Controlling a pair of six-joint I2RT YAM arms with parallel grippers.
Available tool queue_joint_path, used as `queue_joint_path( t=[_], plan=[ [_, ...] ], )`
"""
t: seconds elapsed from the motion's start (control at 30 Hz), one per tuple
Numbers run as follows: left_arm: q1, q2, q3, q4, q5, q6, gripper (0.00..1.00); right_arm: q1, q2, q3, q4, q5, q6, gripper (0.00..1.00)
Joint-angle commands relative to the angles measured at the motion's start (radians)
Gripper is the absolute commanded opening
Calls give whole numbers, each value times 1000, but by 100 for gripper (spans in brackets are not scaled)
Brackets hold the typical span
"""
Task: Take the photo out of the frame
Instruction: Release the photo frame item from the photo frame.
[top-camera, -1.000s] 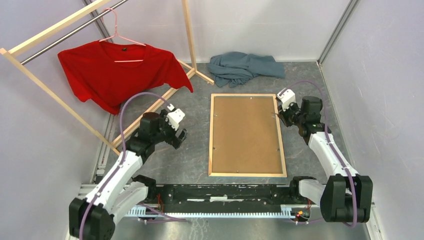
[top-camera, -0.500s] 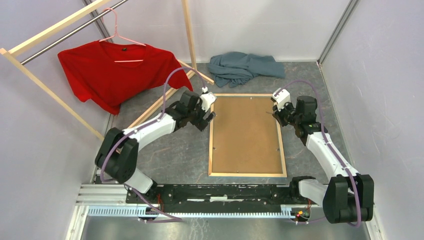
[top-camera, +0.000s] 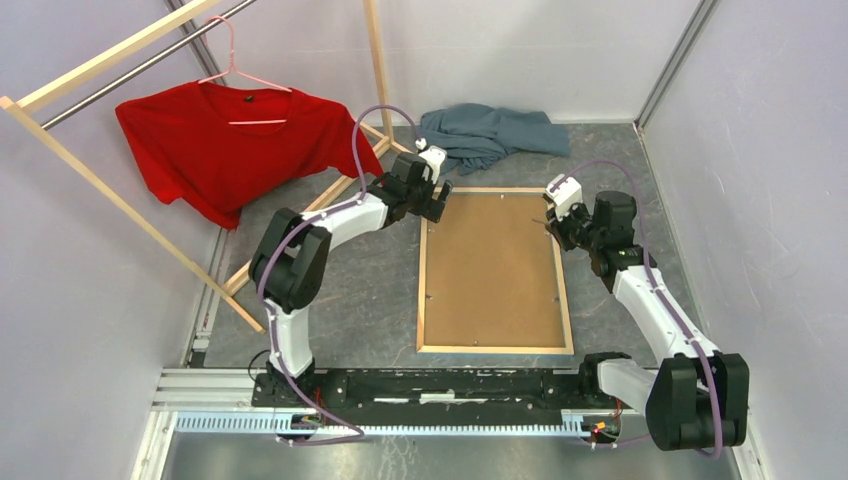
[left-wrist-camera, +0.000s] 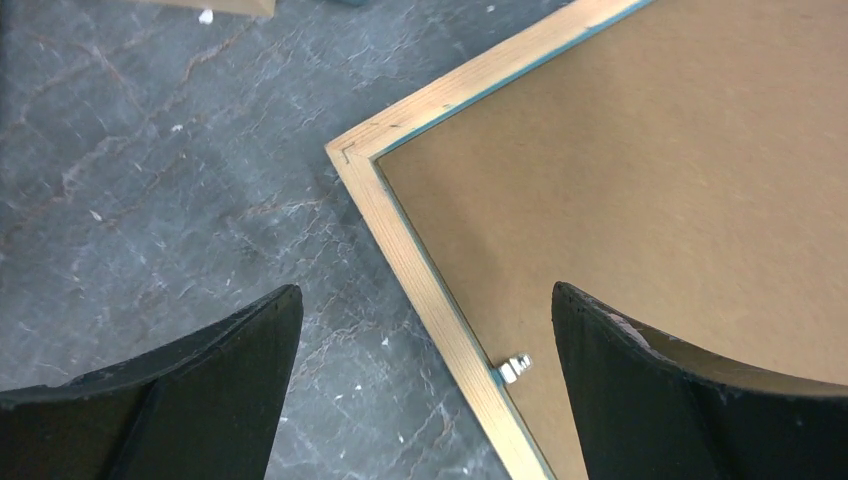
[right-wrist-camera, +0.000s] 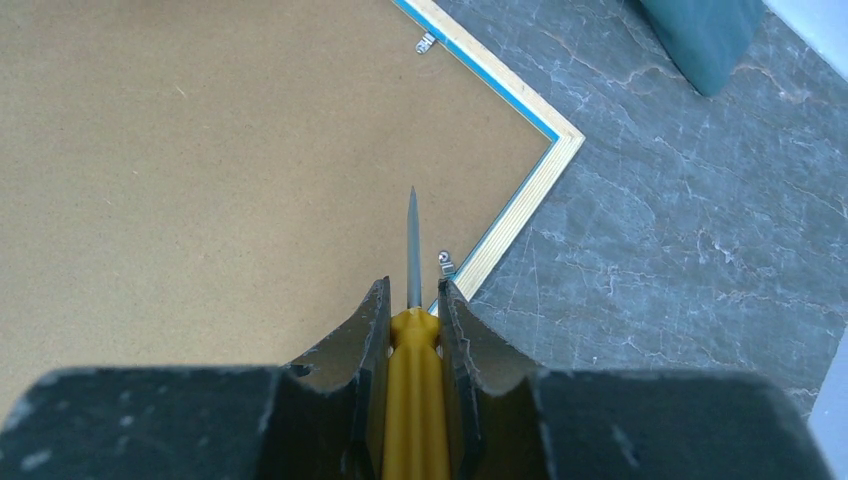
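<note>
The frame lies face down on the grey floor, pale wood back edges up, and the brown backing board fills it. The photo is hidden under that board. My left gripper hovers open over the far-left corner; in the left wrist view its jaws straddle the wooden rail, with a small metal tab just inside it. My right gripper is shut on a yellow-handled screwdriver, whose shaft points over the board beside a tab near the far-right corner.
A red T-shirt hangs on a pink hanger from the wooden clothes rack, whose foot rail runs just left of the frame. A grey-blue cloth lies crumpled behind the frame. Walls close in left and right.
My left arm swung from the near left across to the frame's far-left corner, staying open. My right gripper stayed almost still, still gripping the screwdriver.
</note>
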Motion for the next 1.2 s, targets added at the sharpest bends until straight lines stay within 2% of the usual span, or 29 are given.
queue_joint_path(
  t=[0.0,0.17,0.43,0.77,0.87,1.03,1.17],
  plan=[
    [19,68,81,-6,-113,-171,99,4,-37,13,54,3,4,0],
    [47,78,70,-26,-118,-225,97,6,-41,8,63,-7,11,0],
    [91,66,9,16,-41,-261,82,6,-18,8,65,7,10,0],
    [94,54,-6,60,52,-287,80,6,-23,7,60,6,7,0],
    [92,60,-6,60,80,-300,76,5,-22,7,59,5,5,0],
    [94,80,-16,70,118,-317,64,7,-21,8,58,0,5,0],
    [94,102,-20,100,167,-347,61,6,-22,10,56,3,5,0]
  ],
)
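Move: The photo frame's left rail, close to its far-left corner, lies some 6 cm below the left hand, about 2 cm to its left and 2 cm ahead. From that hand the corner is roughly 6 cm ahead and 3 cm left, the small metal clip about 3 cm back and 1 cm left, and the clothes rack's foot about 13 cm ahead and 3 cm left. From the right hand, the same stretch of rail lies about 30 cm left and 6 cm ahead, some 12 cm lower. To the frame's left rail near the far corner the left hand comes down about 4 cm, swinging left and slightly forward as it turns counter-clockwise, then easing back right a few centimetres. The fingers tip further down, the hand's left side dips some 10 degrees, and the wide-open jaws narrow to over half open astride the rail; a touch can't be made out. The right hand keeps the screwdriver. ##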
